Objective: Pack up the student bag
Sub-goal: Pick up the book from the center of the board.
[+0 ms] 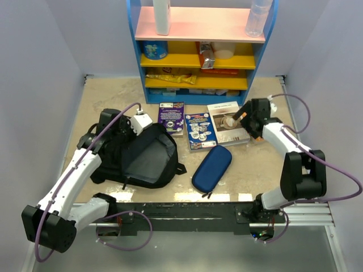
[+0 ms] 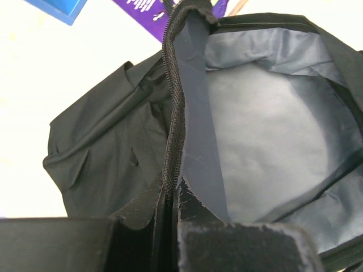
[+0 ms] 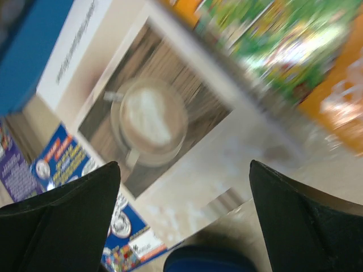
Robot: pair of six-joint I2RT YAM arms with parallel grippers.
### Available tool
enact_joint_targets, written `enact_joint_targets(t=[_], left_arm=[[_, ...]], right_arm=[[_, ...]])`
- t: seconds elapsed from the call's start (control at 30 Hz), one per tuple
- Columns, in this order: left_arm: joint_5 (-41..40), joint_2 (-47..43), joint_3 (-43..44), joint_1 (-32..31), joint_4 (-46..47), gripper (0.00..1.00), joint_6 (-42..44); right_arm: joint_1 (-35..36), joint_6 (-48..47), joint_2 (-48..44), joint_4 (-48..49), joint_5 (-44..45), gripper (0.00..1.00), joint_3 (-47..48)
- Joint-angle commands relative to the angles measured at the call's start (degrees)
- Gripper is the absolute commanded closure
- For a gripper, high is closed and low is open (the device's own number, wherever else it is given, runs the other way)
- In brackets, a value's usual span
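The student bag [image 1: 144, 161], a black fabric backpack, lies open at the left of the table, and its grey lining [image 2: 272, 130] shows in the left wrist view. My left gripper [image 1: 146, 129] is shut on the bag's zipper edge [image 2: 173, 113] at the far rim of the opening, holding it up, and its jaws [image 2: 169, 198] pinch the fabric. My right gripper [image 1: 245, 120] hangs open over the near right part of a coffee-cover book [image 1: 224, 122], with nothing between its fingers [image 3: 68, 221]. Through the gap between the jaws [image 3: 184, 170] that book [image 3: 153, 124] shows blurred.
A purple book [image 1: 171, 117] and a blue book [image 1: 200, 131] lie beside the coffee-cover one. A dark-blue oval pencil case [image 1: 212, 168] rests nearer, right of the bag. A blue shelf unit [image 1: 198, 85] with packets and bottles stands at the back.
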Motion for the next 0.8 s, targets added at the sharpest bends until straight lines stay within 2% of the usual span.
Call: enact_joint_targets(t=[0.0,0.07,0.17,0.33,0.47,0.63,0.77], left_arm=[[1.1,-0.2,0.8,2.4,4.2,1.00,-0.2],[1.5,-0.4,1.2,3.6,3.5,1.00,0.5],[2.0,-1.0,1.4,5.5,2.4,1.00,1.5],[2.9,-2.1,0.8,8.2,0.1,1.00,3.0],[2.1,-3.2,0.8,9.3,-2.4,1.00,5.0],[1.6,-3.9,0.8,10.4,-3.8,1.00,6.6],[0.8,-4.0,0.9,10.4,-4.3,1.00,7.1]], right_arm=[[11.3,5.3,-2.7,7.6,-0.5,0.01,-2.1],[17.6,5.4,-1.5,6.6,2.0,0.01,1.1],[22.8,3.9,1.0,8.8,3.7,0.01,5.0],[25.7,1.6,12.3,15.7,-2.9,0.01,12.5],[29.0,2.3,21.4,13.5,-3.5,0.01,22.1],[33.5,5.5,25.9,11.2,-0.4,0.01,24.7],[36.3,7.5,26.0,9.5,5.0,0.06,23.0]])
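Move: The purple book is about 32 cm to the right hand's left, 4 cm farther out and roughly 9 cm below. On the way at the same depth lie the white coffee book, 6 cm left and 2 cm ahead, and the blue book, some 19 cm left and 2 cm back. From the left hand, pinching the raised edge of the open bag, the purple book is about 15 cm ahead, 19 cm right and 16 cm lower. Sweep the open right gripper about 30 cm left over the coffee book and the blue book, lifting a little midway and then sinking some 6 cm towards the near end of the purple book. Turn it about 30 degrees counter-clockwise on the way, fingers wide. With the left gripper keep the pinch on the bag's edge and drag it nearly 5 cm left. ##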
